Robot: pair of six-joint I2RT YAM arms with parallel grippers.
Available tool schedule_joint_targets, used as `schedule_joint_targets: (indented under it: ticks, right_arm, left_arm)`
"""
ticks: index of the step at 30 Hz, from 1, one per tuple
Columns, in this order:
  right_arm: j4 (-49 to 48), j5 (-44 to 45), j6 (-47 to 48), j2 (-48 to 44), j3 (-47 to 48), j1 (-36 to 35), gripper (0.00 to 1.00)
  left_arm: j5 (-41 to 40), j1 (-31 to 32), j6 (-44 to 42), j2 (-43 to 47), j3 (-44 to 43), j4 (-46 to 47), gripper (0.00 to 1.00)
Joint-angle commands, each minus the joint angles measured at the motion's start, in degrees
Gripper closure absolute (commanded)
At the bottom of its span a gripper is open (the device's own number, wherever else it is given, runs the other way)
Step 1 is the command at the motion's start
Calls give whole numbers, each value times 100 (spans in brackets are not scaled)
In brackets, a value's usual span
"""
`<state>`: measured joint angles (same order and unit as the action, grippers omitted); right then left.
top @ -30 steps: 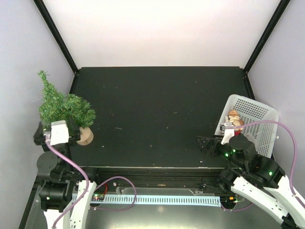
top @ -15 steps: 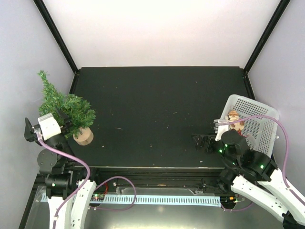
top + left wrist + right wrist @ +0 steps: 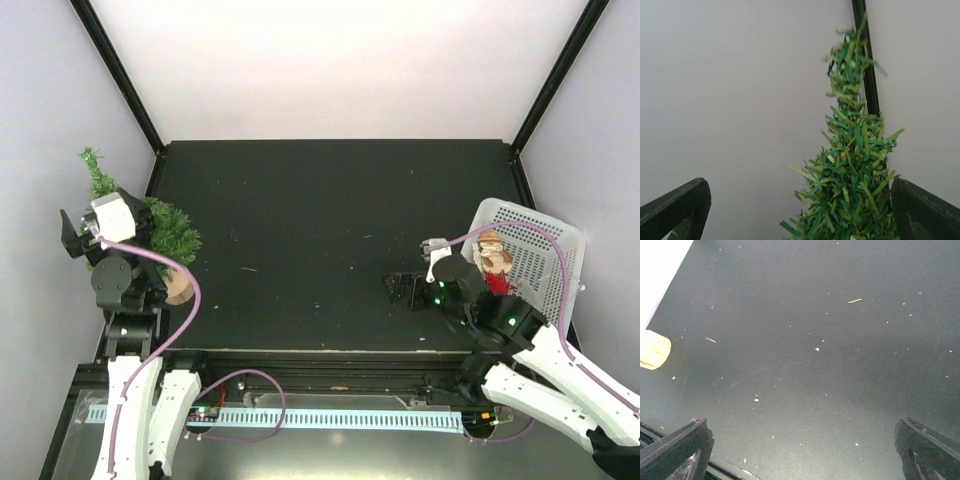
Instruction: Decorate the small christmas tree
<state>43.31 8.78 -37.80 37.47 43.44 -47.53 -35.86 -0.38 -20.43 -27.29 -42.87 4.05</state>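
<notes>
The small christmas tree stands at the table's left edge on its round wooden base, its tip leaning toward the left wall. My left gripper hovers open beside the tree's upper branches. In the left wrist view the green needles rise just inside the right finger, touching nothing. My right gripper is open and empty, low over the dark table, left of the basket. The right wrist view shows bare tabletop between the jaws and the wooden base at far left.
A white perforated basket sits at the right edge, holding a small figure ornament and a red piece. Black frame posts rise at the back corners. Walls close in on both sides.
My left gripper has lifted and swung up alongside the tree. My right gripper has slid left, away from the basket, over the table.
</notes>
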Motion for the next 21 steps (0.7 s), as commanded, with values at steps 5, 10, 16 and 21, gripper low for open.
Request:
schedule_joint_targets:
  ticks: [5, 10, 16, 21]
  right_arm:
    - [-526, -10, 132, 463, 209, -29, 0]
    - [-594, 125, 147, 637, 194, -36, 0]
    - [-854, 182, 155, 900, 83, -34, 0]
    - [-1112, 127, 159, 1222, 60, -36, 0]
  left_arm:
    - [636, -862, 662, -991, -470, 13, 22]
    - [1522, -1411, 1202, -1328, -751, -534, 72]
    - [2494, -1527, 1246, -1301, -992, -936, 94]
    - [3629, -1535, 1086, -1488, -1344, -1352, 99]
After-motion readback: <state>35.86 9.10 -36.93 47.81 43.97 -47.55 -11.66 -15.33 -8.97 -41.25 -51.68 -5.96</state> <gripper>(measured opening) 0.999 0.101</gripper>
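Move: The upper stem of the small Christmas tree stands about 6 cm ahead of my left hand, some 2 cm to its left and 2 cm lower. Directly under that stretch of stem spread the lower branches, roughly 20 cm below my hand, with the wooden base about 38 cm down. From my right hand the upper stem is far off: about 50 cm left, 9 cm ahead and 20 cm higher. I push my left hand forward about 5 cm, drifting left and slightly down, and shut its wide-open fingers around the tree's upper stem; then, still closed, I ease a little farther forward and back right while the wrist tips down and turns clockwise, each roughly 10 degrees. My right hand, open and empty, glides about 4 cm forward-left and slightly down over bare table. ##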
